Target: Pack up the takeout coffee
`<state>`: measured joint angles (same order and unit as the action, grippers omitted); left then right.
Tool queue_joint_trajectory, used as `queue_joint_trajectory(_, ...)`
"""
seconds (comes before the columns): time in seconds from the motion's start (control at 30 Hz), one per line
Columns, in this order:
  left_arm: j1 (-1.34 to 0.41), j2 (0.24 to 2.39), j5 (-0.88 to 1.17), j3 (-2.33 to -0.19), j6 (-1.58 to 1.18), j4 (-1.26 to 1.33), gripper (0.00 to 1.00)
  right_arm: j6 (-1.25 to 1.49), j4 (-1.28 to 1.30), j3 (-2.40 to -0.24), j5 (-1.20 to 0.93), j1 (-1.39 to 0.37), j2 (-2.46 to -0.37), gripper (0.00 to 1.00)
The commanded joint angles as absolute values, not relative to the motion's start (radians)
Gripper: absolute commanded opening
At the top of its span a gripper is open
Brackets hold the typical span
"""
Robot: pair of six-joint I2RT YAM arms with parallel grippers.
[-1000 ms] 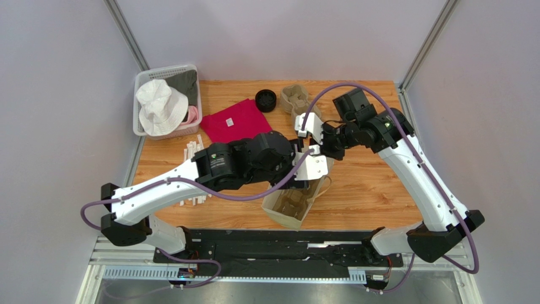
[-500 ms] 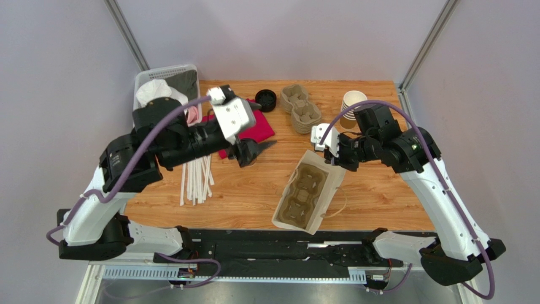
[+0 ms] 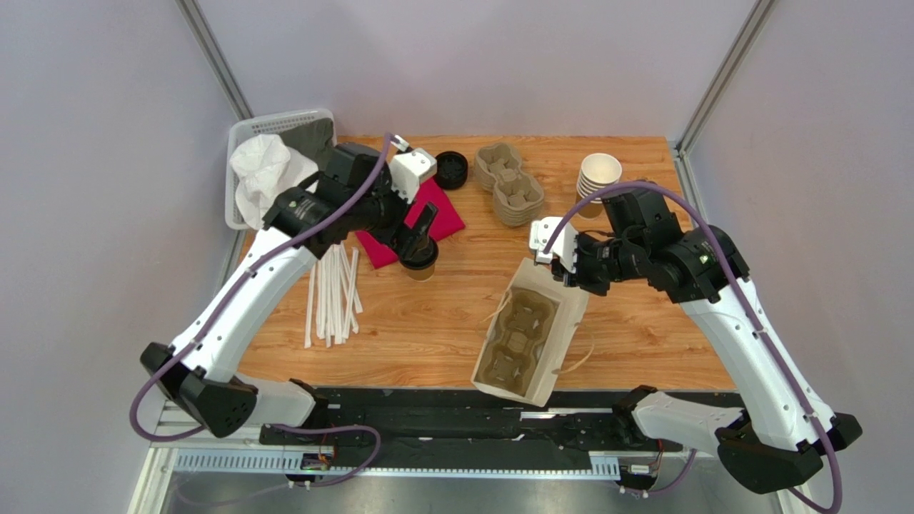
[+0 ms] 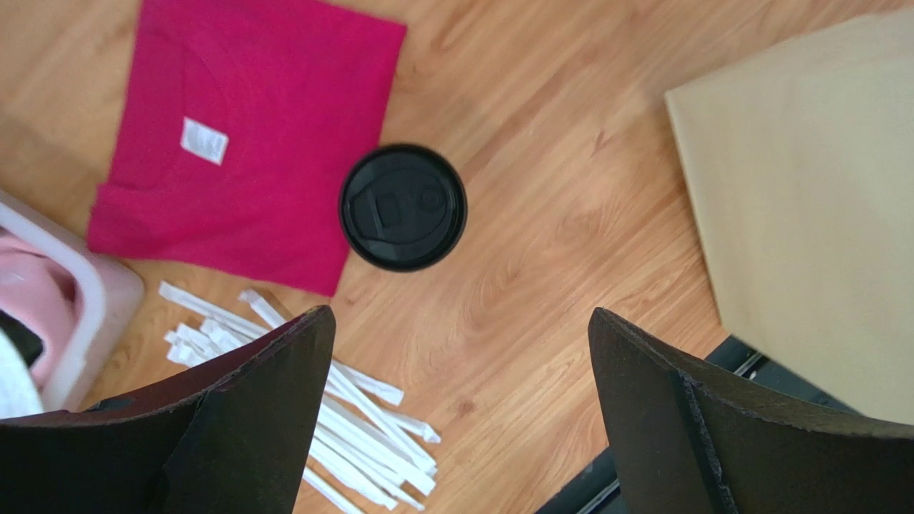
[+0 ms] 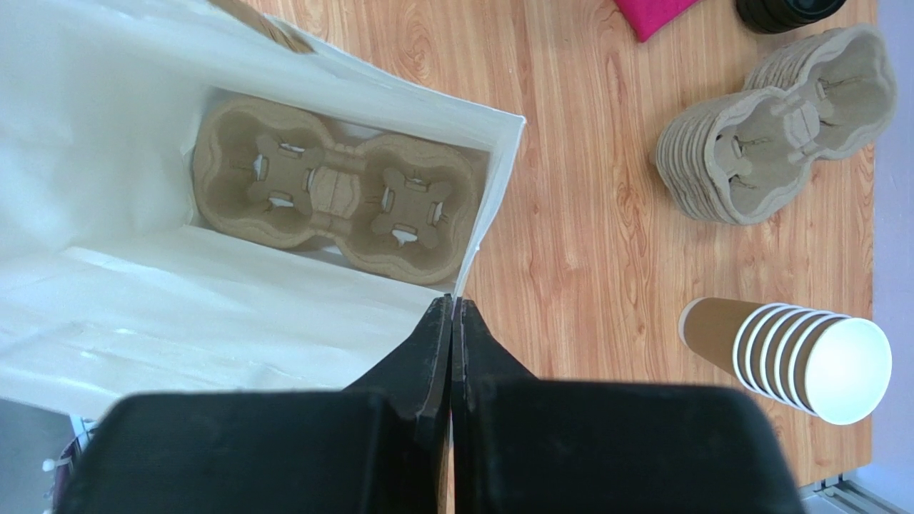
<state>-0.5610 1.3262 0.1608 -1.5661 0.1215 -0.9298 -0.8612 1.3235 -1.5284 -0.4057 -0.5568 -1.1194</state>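
The takeout coffee (image 3: 421, 261), a brown paper cup under a round black lid (image 4: 403, 207), stands upright on the table at the corner of a red cloth. My left gripper (image 3: 419, 229) hovers above it, open wide, and the lid shows beyond the two fingertips (image 4: 456, 316) with nothing between them. My right gripper (image 3: 559, 267) is shut on the top rim of a kraft paper bag (image 3: 561, 341); in the right wrist view (image 5: 453, 305) the thin bag edge is pinched between the pads. The bag (image 5: 161, 311) lies open, white inside, with a pulp cup carrier (image 5: 338, 193) at its bottom.
Behind the bag are a stack of pulp carriers (image 3: 510, 184), a stack of lidless cups (image 3: 596, 176) and loose black lids (image 3: 451, 169). The red cloth (image 4: 241, 139) and wrapped straws (image 3: 333, 295) lie left of the cup. A white basket (image 3: 235, 139) of clothes sits back left.
My left arm swung away from the bag to the back left and now hangs over the coffee, its jaws wider. The right gripper kept its pinch while the bag shifted slightly toward me.
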Motion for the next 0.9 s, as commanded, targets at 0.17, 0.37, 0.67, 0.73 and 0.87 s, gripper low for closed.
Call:
queue_joint_trajectory(0.17,-0.537,1.537,0.080,-1.620,0.186,-0.966,0.96,-0.732,1.299,-1.542,-0.338,-0.555,-1.160,0.00)
queue_joint_trajectory(0.37,-0.534,1.673,0.041,-1.669,0.201,-0.977,0.96,-0.698,1.293,-1.523,-0.338,-0.555,-1.177,0.00)
queue_joint_trajectory(0.67,-0.519,1.746,0.075,-1.651,0.256,-0.927,0.99,-0.673,1.290,-1.506,-0.342,-0.554,-1.190,0.00)
queue_joint_trajectory(0.73,-0.508,1.762,0.106,-1.646,0.265,-0.923,0.99,-0.673,1.290,-1.503,-0.336,-0.552,-1.189,0.00)
queue_joint_trajectory(0.87,-0.489,1.779,0.129,-1.629,0.290,-0.885,0.99,-0.672,1.293,-1.503,-0.321,-0.554,-1.189,0.00)
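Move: The lidded coffee cup stands some 6 cm ahead of the open left gripper, about level with it sideways, its middle roughly 24 cm below. From the same gripper, the red shirt lies about 20 cm ahead and 5 cm left, the straws 19 cm left and 2 cm ahead, both on the table, and the upright paper bag 22 cm right and 14 cm back. From the right gripper the cup is about 17 cm ahead and 26 cm left, some 24 cm lower. Bring the left gripper down about 13.5 cm towards the cup's black lid, easing it some 7 cm forward and tipping the fingers about 20 degrees nearer to straight down; keep them wide open and stop short of the lid. Keep the right fingers shut on the bag's rim, lowering it about 2.5 cm with a slight clockwise turn. ##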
